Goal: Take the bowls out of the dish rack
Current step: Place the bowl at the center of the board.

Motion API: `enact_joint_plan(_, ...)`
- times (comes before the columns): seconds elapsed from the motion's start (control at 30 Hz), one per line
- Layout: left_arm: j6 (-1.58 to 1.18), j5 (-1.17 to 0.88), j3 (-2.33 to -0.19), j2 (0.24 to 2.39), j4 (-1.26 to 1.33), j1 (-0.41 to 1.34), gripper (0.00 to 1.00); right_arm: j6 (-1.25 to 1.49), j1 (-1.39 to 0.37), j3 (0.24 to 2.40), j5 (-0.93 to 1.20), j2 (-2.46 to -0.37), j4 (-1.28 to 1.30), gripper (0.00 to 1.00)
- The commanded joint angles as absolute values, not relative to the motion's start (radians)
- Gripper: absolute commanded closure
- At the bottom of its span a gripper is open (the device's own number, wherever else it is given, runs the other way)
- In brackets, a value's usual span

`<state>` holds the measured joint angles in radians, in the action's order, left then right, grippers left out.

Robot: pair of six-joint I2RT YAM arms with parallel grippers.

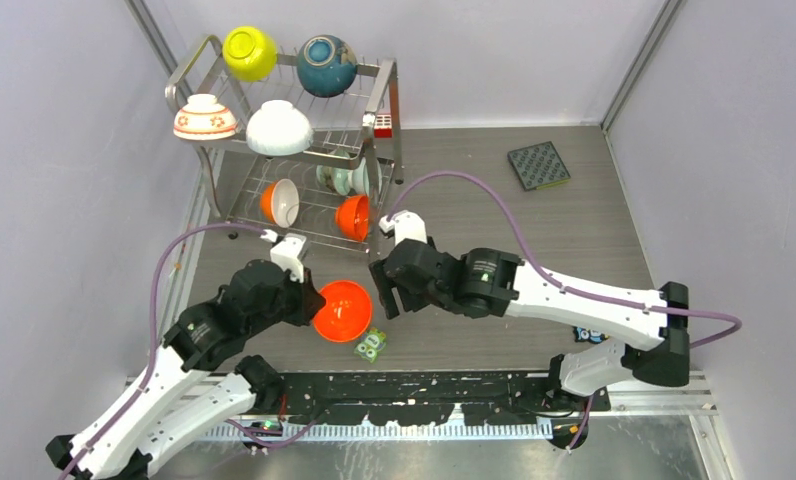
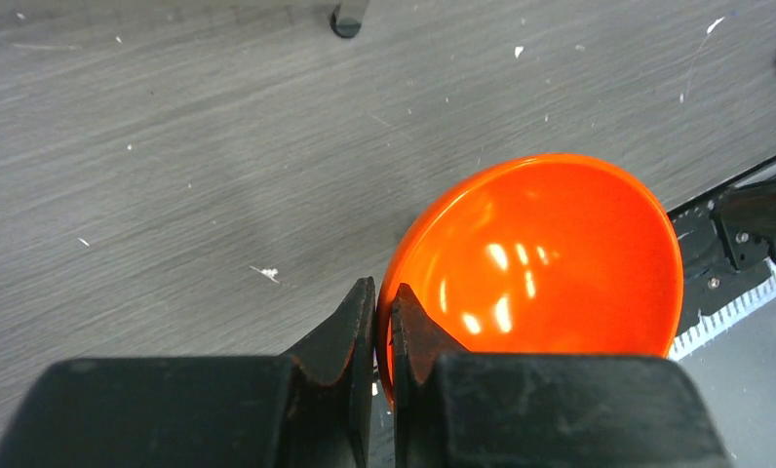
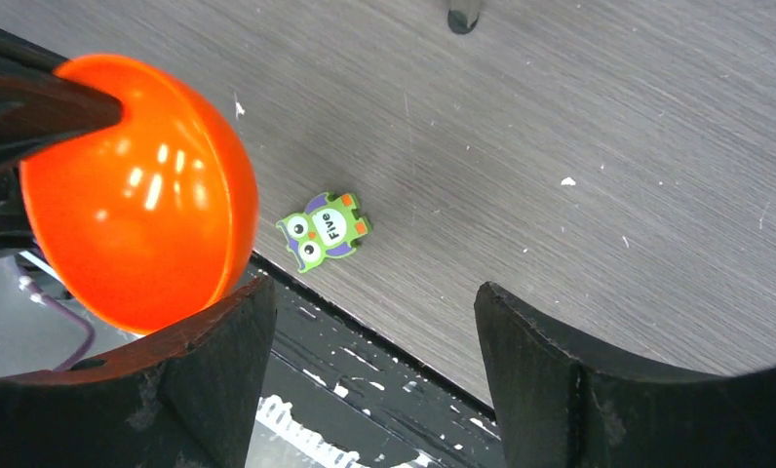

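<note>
My left gripper (image 1: 312, 300) (image 2: 384, 294) is shut on the rim of an orange bowl (image 1: 342, 310) (image 2: 550, 253) (image 3: 140, 195), held tilted well above the table near its front edge. My right gripper (image 1: 386, 292) (image 3: 374, 302) stands open right of that bowl, nothing between its fingers. The dish rack (image 1: 387, 85) stands at the back left. Its top tier carries a yellow-green bowl (image 1: 249, 52), a teal bowl (image 1: 326, 65), a flowered white bowl (image 1: 205, 117) and a plain white bowl (image 1: 278, 128). On the lower tier are two orange bowls (image 1: 282, 202) (image 1: 353, 217) and a pale green one (image 1: 346, 180).
A green owl figure (image 1: 371, 347) (image 3: 324, 229) lies on the table by the held bowl, close to the black front rail. A dark square mat (image 1: 539, 165) lies at the back right. A red-white block (image 1: 382, 125) is clipped to the rack's right side.
</note>
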<state>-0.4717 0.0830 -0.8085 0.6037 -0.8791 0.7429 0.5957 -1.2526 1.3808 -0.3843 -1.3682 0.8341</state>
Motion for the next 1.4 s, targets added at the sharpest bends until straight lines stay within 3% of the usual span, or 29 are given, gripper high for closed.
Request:
enact_joint_plan(0.0,-0.485,0.162,-0.813,0.570,-0.829,0.760,1.00,0.590,-1.285,1.470,-0.411,-1.420,0.857,0.23)
enact_joint_plan(0.77,-0.553,0.250,-0.841,0.604,-0.876,0.784,1.00,0.622,-1.305,1.537,-0.411,-1.557,0.753,0.24)
enact_joint_plan(1.37,-0.603,0.248,-0.849,0.645,-0.873,0.796,1.00,0.642,-1.301,1.469,-0.442,-1.609,0.689,0.48)
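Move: The orange bowl hangs by its left rim from the left fingers, its middle about 5 cm to the right of that hand, 2 cm back and 2 cm below. From the open right hand the bowl's middle lies some 10 cm left, 3 cm back and 6 cm lower. The green owl toy is about 6 cm left of the right hand, 5 cm back and 18 cm down; the orange bowl in the rack, 18 cm ahead, 9 cm left and 10 cm lower. The orange bowl's free right rim is what the right hand goes for: it travels about 6 cm left, then sinks for a total of some 3 cm, narrowing its wide-open fingers to about half as they come astride the rim. The left hand keeps its pinch on the opposite rim, almost in place, turning about 10 degrees counter-clockwise. ##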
